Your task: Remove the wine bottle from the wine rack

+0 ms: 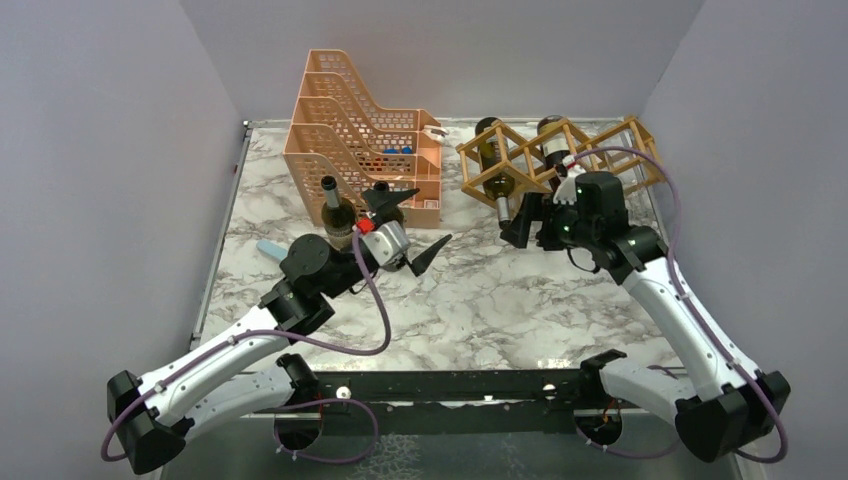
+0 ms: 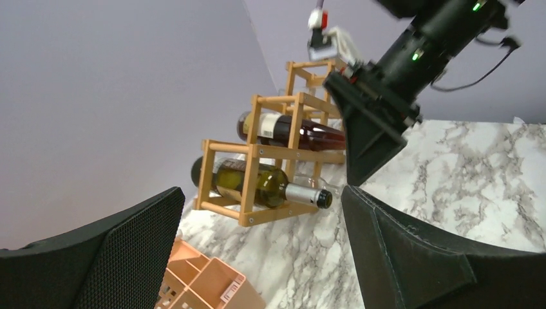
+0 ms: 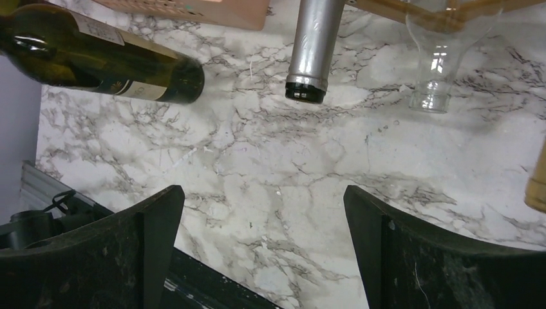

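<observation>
The tan wooden wine rack [image 1: 590,150] stands at the back right and also shows in the left wrist view [image 2: 250,183]. A green wine bottle [image 1: 494,152] lies in its left cell, its silver-capped neck [image 3: 313,45] poking out toward the front. A dark bottle [image 2: 290,132] lies in a higher cell. My right gripper [image 1: 528,222] hangs open just in front of the capped neck, fingers [image 3: 386,244] wide apart with only marble between them. My left gripper [image 1: 410,228] is open near the orange organizer, facing the rack [image 2: 263,193], and holds nothing.
An orange perforated organizer [image 1: 350,140] stands at the back centre-left. A dark bottle [image 1: 338,212] stands upright in front of it beside my left wrist. A clear glass bottle neck [image 3: 434,71] pokes from the rack next to the capped one. Purple walls enclose the marble table [image 1: 470,300].
</observation>
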`<action>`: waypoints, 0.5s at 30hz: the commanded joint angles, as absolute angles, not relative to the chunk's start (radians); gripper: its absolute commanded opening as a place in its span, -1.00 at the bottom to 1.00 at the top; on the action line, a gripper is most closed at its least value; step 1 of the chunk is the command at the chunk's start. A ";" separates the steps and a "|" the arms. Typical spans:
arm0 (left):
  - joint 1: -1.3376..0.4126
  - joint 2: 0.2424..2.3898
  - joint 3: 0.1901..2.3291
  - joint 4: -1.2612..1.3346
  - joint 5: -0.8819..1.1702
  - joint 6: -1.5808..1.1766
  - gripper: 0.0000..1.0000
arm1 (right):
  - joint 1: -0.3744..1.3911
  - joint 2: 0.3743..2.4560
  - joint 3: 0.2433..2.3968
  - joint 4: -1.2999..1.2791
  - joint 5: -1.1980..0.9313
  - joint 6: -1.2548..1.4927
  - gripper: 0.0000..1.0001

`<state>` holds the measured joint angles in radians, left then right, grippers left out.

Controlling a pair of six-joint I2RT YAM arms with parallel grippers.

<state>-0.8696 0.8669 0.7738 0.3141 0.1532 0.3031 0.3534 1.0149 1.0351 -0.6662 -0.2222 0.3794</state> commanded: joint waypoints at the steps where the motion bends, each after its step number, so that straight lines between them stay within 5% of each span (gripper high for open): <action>1: -0.868 0.779 0.692 0.500 0.099 0.364 0.98 | 0.357 1.090 1.003 -0.456 -0.246 0.408 0.92; 15: -0.871 0.768 0.629 0.559 -0.038 0.457 0.92 | 0.356 1.221 0.893 -0.078 -0.080 0.426 0.89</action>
<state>-0.8707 0.7780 0.6460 0.4953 0.0124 0.4294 0.3534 1.2137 0.9657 -0.2836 -0.1463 0.4061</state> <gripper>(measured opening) 0.963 0.959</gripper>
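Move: Just short of the left end of the wine rack, the right hand has the neck of the lower green wine bottle about 11 cm ahead, 3 cm to its left and 6 cm below. A clear bottle's neck lies some 13 cm ahead, 5 cm to the right and 8 cm below; the dark red bottle is about 20 cm ahead, 8 cm to the right and slightly lower. From the left hand, the green bottle's neck is roughly 14 cm ahead, 14 cm right and 20 cm below. Reaching forward about 8 cm, the right hand brings its still wide-open fingers towards and above the mouth end of the green wine bottle's neck, sinking 2 or 3 cm early on and then running nearly level. It doesn't touch the bottle yet. The open, empty left hand drifts some 3 cm left, away from the rack, rising slightly and swinging about 10 degrees counter-clockwise. ##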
